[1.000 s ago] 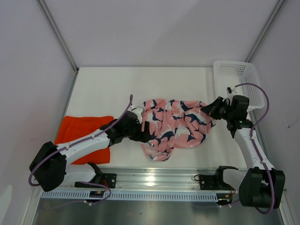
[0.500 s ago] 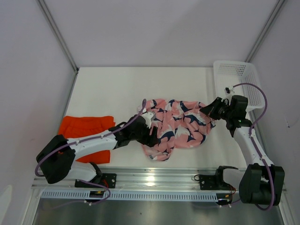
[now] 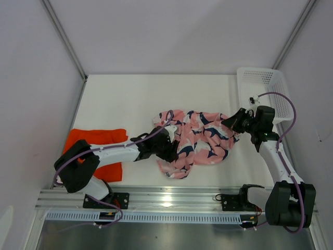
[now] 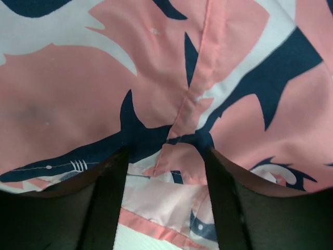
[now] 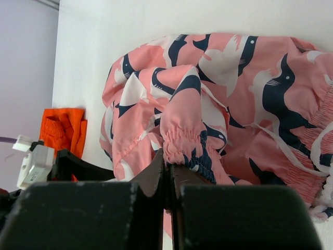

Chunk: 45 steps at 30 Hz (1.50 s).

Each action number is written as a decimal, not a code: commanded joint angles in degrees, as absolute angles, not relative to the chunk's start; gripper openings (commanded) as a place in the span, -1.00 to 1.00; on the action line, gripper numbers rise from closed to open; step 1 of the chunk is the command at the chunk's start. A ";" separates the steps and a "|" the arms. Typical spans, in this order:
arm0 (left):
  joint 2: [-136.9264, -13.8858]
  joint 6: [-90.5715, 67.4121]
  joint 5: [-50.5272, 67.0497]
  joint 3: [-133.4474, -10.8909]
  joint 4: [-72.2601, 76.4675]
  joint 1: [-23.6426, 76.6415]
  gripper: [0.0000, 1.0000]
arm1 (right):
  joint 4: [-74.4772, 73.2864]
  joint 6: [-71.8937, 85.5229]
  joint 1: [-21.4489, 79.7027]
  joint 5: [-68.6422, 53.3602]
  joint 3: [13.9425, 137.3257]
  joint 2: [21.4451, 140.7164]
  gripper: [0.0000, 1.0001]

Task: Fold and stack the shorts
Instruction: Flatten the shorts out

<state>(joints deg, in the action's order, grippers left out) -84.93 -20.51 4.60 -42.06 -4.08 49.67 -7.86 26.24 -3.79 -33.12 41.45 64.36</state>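
The pink shorts (image 3: 204, 136) with a navy-and-white fish print lie crumpled mid-table. My left gripper (image 3: 174, 148) is pushed into their left edge. In the left wrist view the left gripper (image 4: 165, 156) stands open, with a fold of the printed fabric (image 4: 78, 78) between its fingers (image 4: 112, 192), not pinched. My right gripper (image 3: 229, 124) is shut on the elastic waistband at the right end, which the right wrist view shows bunched in the right gripper (image 5: 169, 169) above the rest of the pink shorts (image 5: 234, 94). The orange shorts (image 3: 96, 141) lie flat at the left.
A white mesh basket (image 3: 263, 83) stands at the back right, just behind the right arm. The orange shorts (image 5: 62, 127) and the left arm's black body (image 5: 73, 166) show at the left of the right wrist view. Grey walls close in the table's sides.
My left arm has reached a little further rightward into the pink shorts' left edge, its jaws narrowing. The right gripper has kept its hold and barely moved.
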 commanded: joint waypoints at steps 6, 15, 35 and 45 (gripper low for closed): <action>-92.10 -21.00 2.46 -46.84 -2.64 50.19 0.00 | -5.80 25.22 -3.96 -34.72 41.75 64.25 -1.00; -95.97 -21.71 3.52 -48.95 -4.12 50.27 -0.07 | -5.71 25.49 -3.96 -34.98 41.66 63.81 -1.00; -101.53 -23.55 -11.51 -59.77 -18.98 56.07 -1.00 | -7.91 24.61 -4.83 -34.55 42.71 63.72 -1.00; -85.97 -23.47 -9.58 -64.07 -29.17 52.75 -1.00 | -8.35 25.22 -6.59 -34.28 45.35 66.44 -1.00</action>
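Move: The pink-and-navy shorts' seam at the left hem is between and just beyond the open left fingers, about 2 cm ahead, 3 cm to the right and 4 cm below the left hand. The shorts' near corner is some 9 cm back and 2 cm right of that hand; the folded orange shorts are roughly 35 cm to its left, level with it. The right hand already holds a waistband corner in its closed fingers; from it the seam is about 9 cm back, 18 cm left and 16 cm below. The shorts' left hem is pinched at its seam: the half-open left hand sinks about 3 cm onto the cloth, slides forward and some 4 cm right, and shuts. Keeping the pinch, it then comes back left about 4 cm and rises roughly 6 cm, tilting some 15 degrees. The right hand keeps its waistband corner nearly still, easing about a centimetre right and down at the end. ##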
